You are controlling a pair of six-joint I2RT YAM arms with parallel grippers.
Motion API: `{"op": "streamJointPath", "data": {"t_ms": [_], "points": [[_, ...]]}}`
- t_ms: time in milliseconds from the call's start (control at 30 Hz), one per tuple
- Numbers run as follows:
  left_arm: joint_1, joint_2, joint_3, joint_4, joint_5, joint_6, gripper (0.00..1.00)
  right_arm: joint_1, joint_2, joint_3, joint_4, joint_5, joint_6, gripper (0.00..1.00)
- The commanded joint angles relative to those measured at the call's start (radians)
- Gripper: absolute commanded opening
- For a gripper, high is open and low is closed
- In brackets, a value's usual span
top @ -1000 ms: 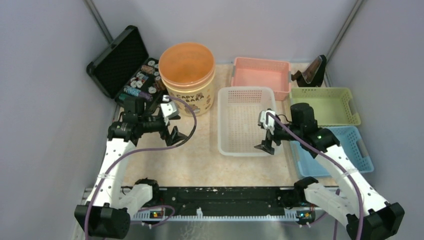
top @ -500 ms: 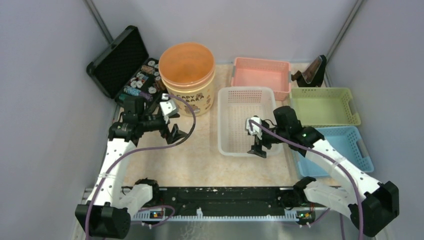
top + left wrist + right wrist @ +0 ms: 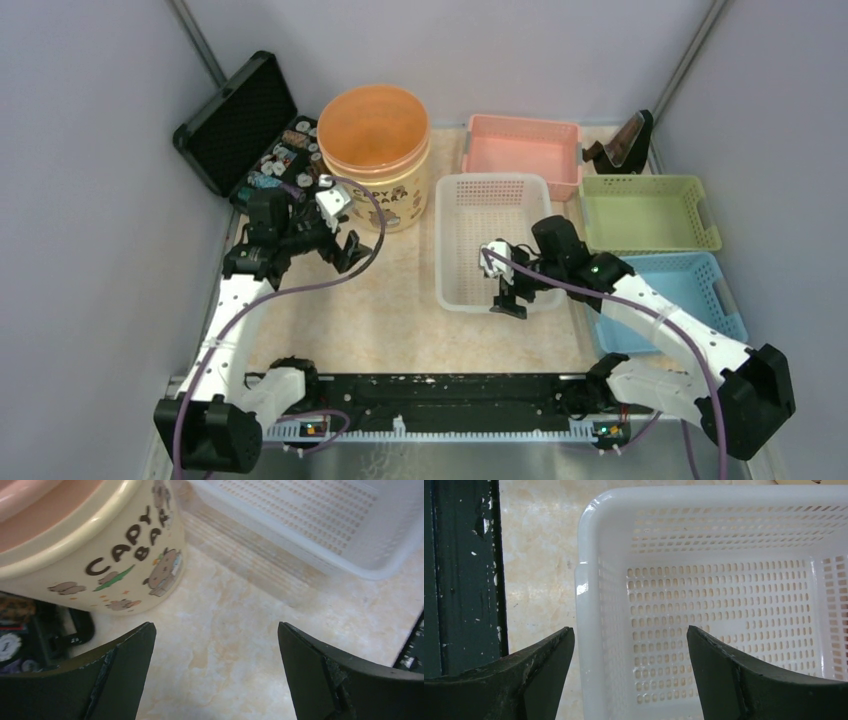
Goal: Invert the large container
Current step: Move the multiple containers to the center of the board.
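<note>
The large container is a white perforated basket (image 3: pixel 446 240), upright at the table's middle; the right wrist view shows its near corner (image 3: pixel 589 600). My right gripper (image 3: pixel 506 297) is open over the basket's near wall, one finger outside it and one inside, with gaps on both sides (image 3: pixel 630 628). My left gripper (image 3: pixel 338 250) is wide open and holds nothing (image 3: pixel 215 626). It hangs over bare tabletop left of the basket (image 3: pixel 320 535), just in front of the cream jar.
A cream jar with an orange lid (image 3: pixel 375 150) stands at the back left (image 3: pixel 100 555), beside an open black case (image 3: pixel 240 125). Pink (image 3: pixel 522 150), green (image 3: pixel 645 212) and blue (image 3: pixel 715 300) baskets lie to the right. A black rail (image 3: pixel 464 570) runs along the near edge.
My right gripper has moved left and nearer along the white basket to straddle its near wall, its jaws narrowing a little. My left gripper has moved back towards the jar.
</note>
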Motion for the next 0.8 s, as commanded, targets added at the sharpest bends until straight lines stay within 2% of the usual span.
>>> {"op": "streamJointPath", "data": {"t_ms": [0,133,233,433,600,767], "points": [[0.007,0.031,-0.011,0.212,-0.173,-0.074,0.99,0.014,0.013,-0.017,0.031,-0.005,-0.012,0.83],[0.007,0.094,-0.041,0.365,-0.275,-0.062,0.99,0.016,0.009,-0.022,0.041,0.010,-0.012,0.83],[0.007,0.189,-0.010,0.411,-0.318,-0.085,0.95,0.017,0.001,-0.023,0.044,0.016,-0.012,0.83],[0.007,0.357,0.044,0.495,-0.356,-0.156,0.82,0.017,-0.010,-0.025,0.050,0.012,-0.008,0.84],[0.005,0.423,0.036,0.616,-0.319,-0.177,0.63,0.016,-0.012,-0.006,0.040,0.007,0.003,0.85],[-0.004,0.470,0.045,0.700,-0.330,-0.228,0.61,0.016,-0.013,0.001,0.035,0.025,0.004,0.86]]}}
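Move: The large container, a bucket-shaped stack, has its middle about 23 cm ahead of the left gripper, 5 cm to its right and some 6 cm lower. The open chip case lies about 22 cm ahead, 17 cm left and 17 cm below; the white basket is roughly 6 cm ahead, 32 cm right and 17 cm down. From the right gripper, the large container's middle is some 31 cm ahead, 27 cm left and about 2 cm above. Bring the left gripper forward about 14 cm to the near left side of the large container, drifting a little left. Travel level at first, then sink some 7 cm so the fingers come below the container's rim. Turn the hand about 20 degrees counter-clockwise on the way, narrow the wide-open fingers to a little over half, and let the hand come up against the container and push it slightly. ##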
